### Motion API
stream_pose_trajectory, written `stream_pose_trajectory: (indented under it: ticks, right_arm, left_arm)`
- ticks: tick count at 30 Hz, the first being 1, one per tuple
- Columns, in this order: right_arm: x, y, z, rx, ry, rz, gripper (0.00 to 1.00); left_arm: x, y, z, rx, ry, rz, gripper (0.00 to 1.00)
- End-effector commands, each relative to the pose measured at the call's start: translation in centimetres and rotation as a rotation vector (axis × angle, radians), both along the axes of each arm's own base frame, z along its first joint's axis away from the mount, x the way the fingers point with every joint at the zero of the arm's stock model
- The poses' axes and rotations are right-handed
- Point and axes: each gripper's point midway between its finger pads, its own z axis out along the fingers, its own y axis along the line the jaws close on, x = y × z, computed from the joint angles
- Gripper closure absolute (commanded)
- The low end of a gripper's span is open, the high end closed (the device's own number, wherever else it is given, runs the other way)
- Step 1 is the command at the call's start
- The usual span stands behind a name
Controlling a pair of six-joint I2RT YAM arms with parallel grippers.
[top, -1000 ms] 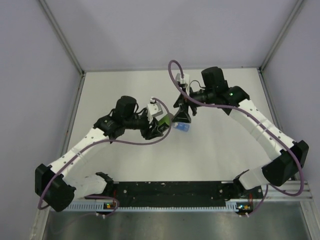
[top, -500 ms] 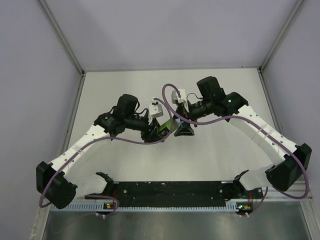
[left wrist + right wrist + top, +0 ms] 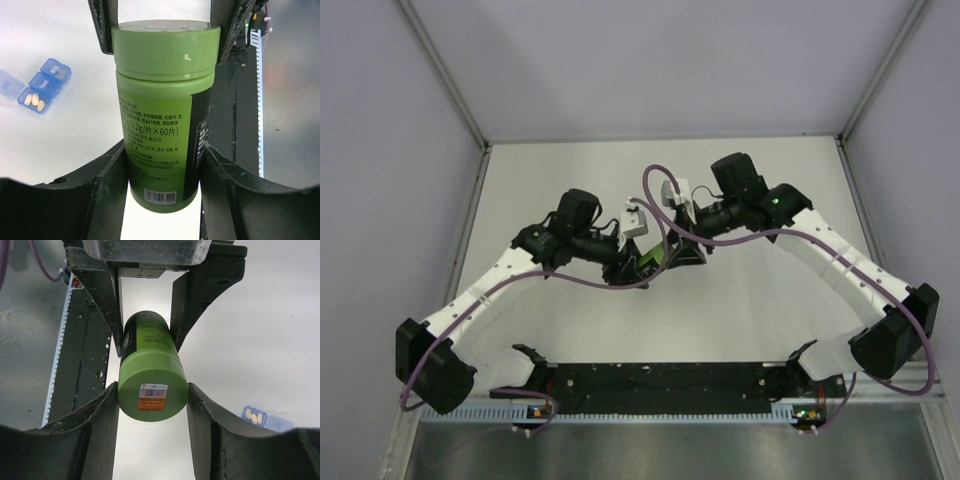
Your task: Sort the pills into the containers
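Observation:
A green pill bottle (image 3: 160,115) hangs above the table between both arms. My left gripper (image 3: 161,150) is shut on its labelled body. My right gripper (image 3: 152,390) faces it end-on, and both of its fingers press the sides of the green cap (image 3: 150,367). In the top view the bottle (image 3: 655,255) shows as a green patch between the left gripper (image 3: 638,262) and the right gripper (image 3: 682,250). The blue pill box (image 3: 42,87) lies on the table with one lid open and pale pills (image 3: 34,100) in one compartment. The pill box (image 3: 260,418) also shows at the right wrist view's lower right; it is hidden in the top view.
The white table (image 3: 760,180) is fenced by grey walls at the back and sides. A black rail (image 3: 660,378) with the arm bases runs along the near edge.
My right gripper's jaws closed onto the cap. The blue pill box, seen in the top view a second ago, is now covered by the right gripper.

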Motion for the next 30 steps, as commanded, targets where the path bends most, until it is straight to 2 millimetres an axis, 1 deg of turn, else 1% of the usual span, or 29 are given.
stream_pose_trajectory:
  ticks: [1,4,6,10,11,12,14,19,21,26,27,28,29,30]
  right_arm:
    - [-0.4,1.6,1.2,0.047,0.073,0.020,0.85]
    - [0.7,2.2,0.7,0.024,0.124,-0.040,0.95]
    - [2.3,2.9,0.1,0.015,0.163,-0.114,1.00]
    - [4.7,4.6,-1.9,-0.010,0.304,-0.204,1.00]
    - [5.1,5.0,-2.2,-0.017,0.355,-0.211,1.00]
    - [5.6,5.5,-3.1,-0.031,0.405,-0.216,1.00]
    - [6.1,6.3,-3.5,-0.031,0.483,-0.206,1.00]
    - [5.7,7.7,-4.6,-0.037,0.676,-0.165,1.00]
    - [5.4,8.0,-4.8,-0.038,0.726,-0.147,1.00]
    - [4.9,8.3,-4.8,-0.027,0.816,-0.122,1.00]
    - [4.7,8.3,-4.7,-0.027,0.829,-0.117,0.98]
    - [4.6,8.2,-4.4,-0.019,0.826,-0.108,0.93]
    - [4.5,8.2,-4.3,-0.018,0.825,-0.102,0.84]
    - [4.4,8.0,-4.1,-0.013,0.818,-0.099,0.68]
  left_arm:
    - [1.9,-0.4,2.0,-0.047,-0.116,0.046,1.00]
    - [3.6,0.1,2.0,-0.025,-0.182,0.138,1.00]
    - [5.1,0.6,1.9,0.002,-0.227,0.211,1.00]
    - [8.5,2.1,1.6,0.058,-0.344,0.388,1.00]
    - [9.0,2.3,1.5,0.066,-0.369,0.416,1.00]
    - [9.6,2.7,1.3,0.082,-0.392,0.449,1.00]
    - [10.4,3.3,1.2,0.104,-0.439,0.510,1.00]
    - [11.6,4.6,0.8,0.177,-0.566,0.617,1.00]
    - [12.5,5.8,0.9,0.230,-0.625,0.693,1.00]
    - [13.9,7.4,1.0,0.309,-0.712,0.782,1.00]
    - [14.1,7.6,1.1,0.319,-0.724,0.796,1.00]
    - [14.3,7.7,1.0,0.328,-0.729,0.808,1.00]
    - [14.5,7.8,1.1,0.331,-0.734,0.815,1.00]
    - [14.5,7.8,1.0,0.334,-0.732,0.817,1.00]
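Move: Both hands already hold the green pill bottle: the left has its body, the right its cap. The cap is about 5 cm right of the left hand, 5 cm above and 1 cm ahead. From the right hand the bottle body is some 5 cm left, 4 cm below and 1 cm back. The open blue pill box lies about 16 cm ahead and 9 cm right of the left hand, 20 cm down. The right fingers keep their pinch on the cap and the left fingers theirs on the body as the wrists counter-rotate, turning the cap nearly a quarter turn on the body, clockwise seen from the cap end, the tightening way. Meanwhile both hands carry the bottle about 9 cm forward, nearly as far left, and some 7 cm down. ##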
